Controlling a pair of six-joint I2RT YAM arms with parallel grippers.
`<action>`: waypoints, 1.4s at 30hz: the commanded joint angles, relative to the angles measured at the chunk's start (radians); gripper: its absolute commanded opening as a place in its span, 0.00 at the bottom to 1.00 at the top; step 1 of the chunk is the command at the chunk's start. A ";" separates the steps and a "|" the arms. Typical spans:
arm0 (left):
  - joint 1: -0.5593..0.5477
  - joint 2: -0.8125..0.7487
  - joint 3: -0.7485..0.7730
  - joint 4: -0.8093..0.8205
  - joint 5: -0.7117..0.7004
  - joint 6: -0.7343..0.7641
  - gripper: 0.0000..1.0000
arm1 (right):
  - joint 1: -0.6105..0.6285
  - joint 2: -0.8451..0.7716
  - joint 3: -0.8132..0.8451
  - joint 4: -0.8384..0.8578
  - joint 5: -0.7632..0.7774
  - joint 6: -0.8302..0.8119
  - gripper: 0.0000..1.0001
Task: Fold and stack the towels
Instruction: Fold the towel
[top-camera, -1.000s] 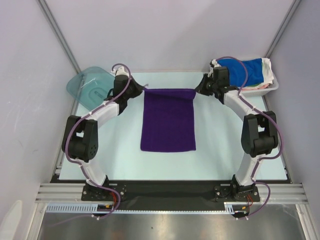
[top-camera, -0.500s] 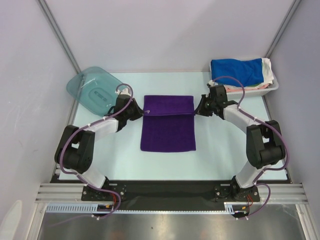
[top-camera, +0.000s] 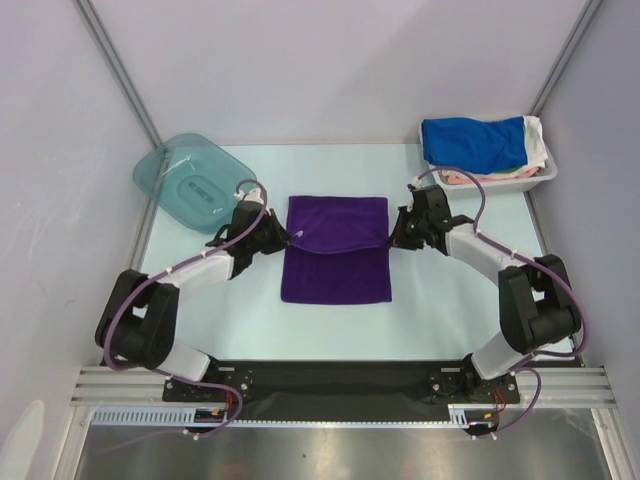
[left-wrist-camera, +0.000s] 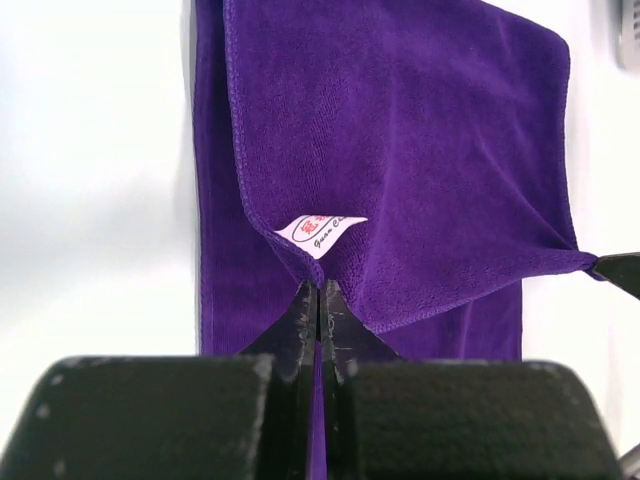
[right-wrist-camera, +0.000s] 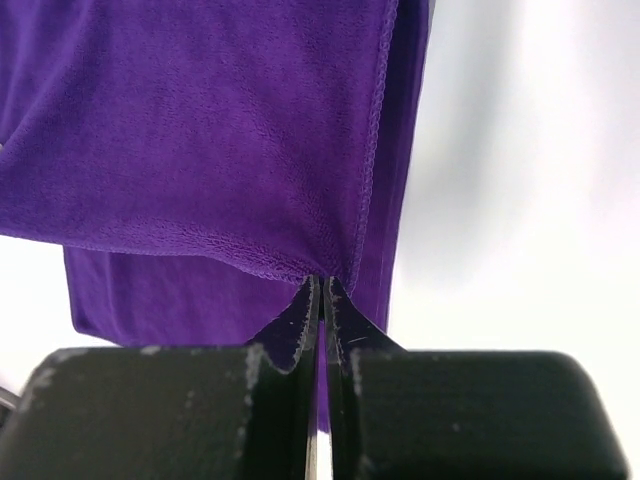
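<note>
The dark purple towel (top-camera: 336, 250) lies in the table's middle, its far half lifted and carried over the near half. My left gripper (top-camera: 290, 238) is shut on the left corner of that lifted edge; a white tag (left-wrist-camera: 318, 233) shows just above the pinch (left-wrist-camera: 319, 290). My right gripper (top-camera: 392, 240) is shut on the right corner (right-wrist-camera: 322, 280). The raised edge sags between them, above the lower layer (right-wrist-camera: 150, 295). A royal blue towel (top-camera: 474, 142) sits folded on top of the pile in the white bin (top-camera: 545, 176) at the back right.
A translucent teal lid (top-camera: 190, 182) lies at the back left, close to the left arm. White and pinkish cloths (top-camera: 470, 178) lie under the blue towel in the bin. Grey walls enclose the table on three sides.
Both grippers have drawn the towel's far edge toward the near side, from the back of the table to about mid-towel, folding it over. The arms have lowered and pulled back with it.
</note>
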 joint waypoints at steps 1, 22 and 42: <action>-0.016 -0.075 -0.028 -0.010 -0.005 0.006 0.00 | 0.016 -0.069 -0.021 -0.010 0.026 -0.014 0.00; -0.044 -0.258 -0.198 -0.040 -0.001 0.026 0.00 | 0.062 -0.221 -0.155 -0.038 0.044 -0.006 0.00; -0.071 -0.355 -0.286 -0.058 -0.007 0.032 0.00 | 0.100 -0.307 -0.228 -0.058 0.081 0.009 0.00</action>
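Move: The near-left corner of the purple towel's bottom layer lies about 17 cm back from the left gripper, 2 cm left and some 5 cm below. The near-right corner is about 17 cm straight back from the right gripper, 4 cm below. The towel's far fold has its middle some 13 cm ahead and 14 cm right of the left gripper; the empty tub lies roughly 18 cm ahead, 28 cm left of it. Keep both grippers shut on the corners of the towel's upper layer and draw them back together over the bottom layer towards its near edge, the left about 8 cm and the right about 7 cm. Let both lift slightly early on, then sink again, easing off towards the end with the wrists barely turning. ##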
